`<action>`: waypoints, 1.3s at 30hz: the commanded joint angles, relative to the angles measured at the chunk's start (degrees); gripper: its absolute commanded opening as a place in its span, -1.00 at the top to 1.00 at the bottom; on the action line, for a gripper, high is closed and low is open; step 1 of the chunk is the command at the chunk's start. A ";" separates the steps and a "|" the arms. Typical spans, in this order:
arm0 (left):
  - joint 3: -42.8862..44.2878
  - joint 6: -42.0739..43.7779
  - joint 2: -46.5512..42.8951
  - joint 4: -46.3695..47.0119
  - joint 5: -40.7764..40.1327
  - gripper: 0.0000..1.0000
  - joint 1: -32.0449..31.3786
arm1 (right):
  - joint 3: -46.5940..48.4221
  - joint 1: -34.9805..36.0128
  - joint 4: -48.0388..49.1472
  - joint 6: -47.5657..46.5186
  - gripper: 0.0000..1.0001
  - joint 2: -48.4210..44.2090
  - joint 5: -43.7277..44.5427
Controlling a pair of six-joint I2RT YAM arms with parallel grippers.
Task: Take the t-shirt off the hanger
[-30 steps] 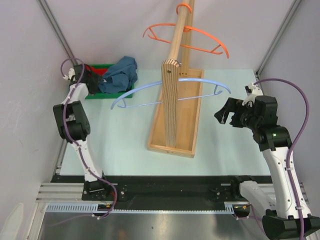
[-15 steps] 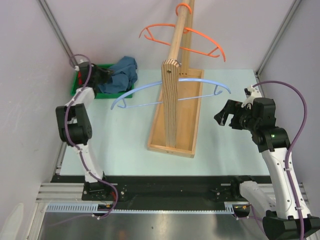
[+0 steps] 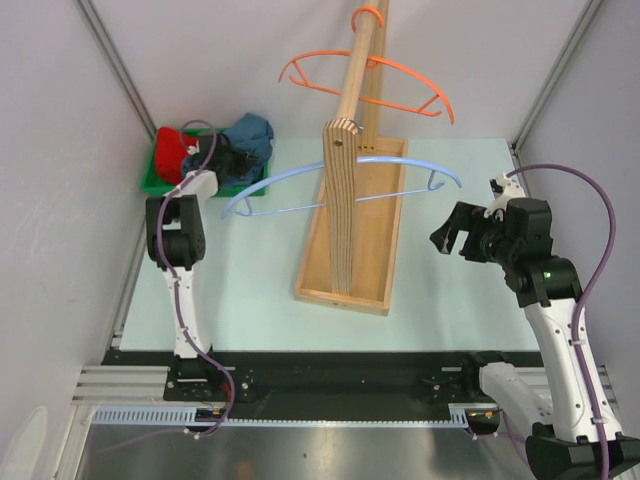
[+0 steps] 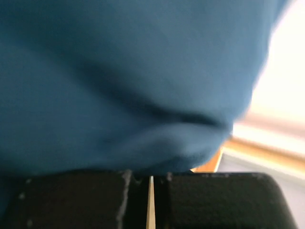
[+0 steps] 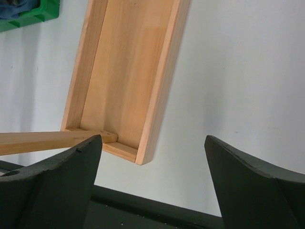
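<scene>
The blue t-shirt (image 3: 252,136) lies bunched over the right end of a green bin (image 3: 152,181) at the back left, off the hangers. It fills the left wrist view (image 4: 119,81). My left gripper (image 3: 222,158) reaches into it, and its jaws (image 4: 150,177) are closed to a sliver with the cloth gathered at the tips. The light-blue hanger (image 3: 300,174) hangs bare on the wooden rack (image 3: 345,200). My right gripper (image 3: 455,232) is open and empty, right of the rack and above the table (image 5: 152,139).
A red cloth (image 3: 172,150) lies in the bin's left part. A bare orange hanger (image 3: 400,72) hangs higher on the rack. The rack stands in a long wooden tray (image 3: 378,268), also seen in the right wrist view (image 5: 124,71). Grey walls close both sides.
My left arm has swung right over the bin. The blue t-shirt has shifted right with it, uncovering the red cloth. The right arm has barely moved.
</scene>
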 commanded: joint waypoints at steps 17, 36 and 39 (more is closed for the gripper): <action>2.40 4.79 -3.40 -14.25 -3.81 0.99 12.04 | 0.34 0.99 1.09 1.64 -0.87 -2.01 -0.52; -28.43 3.64 -35.57 1.22 8.24 -0.33 6.77 | -2.56 1.43 1.96 3.74 -0.89 -4.83 -0.78; -34.24 5.92 -42.16 1.22 8.42 -0.36 3.34 | -4.93 1.51 3.98 5.94 -0.89 -5.53 -2.36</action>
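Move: The left hand's shut fingers are already down among the folds of the blue t-shirt, whose middle lies about 5 cm ahead, 2 cm to the right and roughly level with them. The red t-shirt is some 19 cm to the hand's left and 3 cm ahead, and the green tray's middle is 8 cm left, 1 cm ahead and 4 cm below. From the right hand the blue t-shirt lies roughly 42 cm ahead, 60 cm left and 15 cm lower. Its shut fingers against the blue cloth, the left hand sweeps about 15 cm left towards the red t-shirt, sinking slightly and turning some 15 degrees counter-clockwise, to push the blue one farther into the tray. After a brief stop it comes away right, back and up, climbing roughly 15 cm and unwinding that turn while the fingers open about two-thirds. ##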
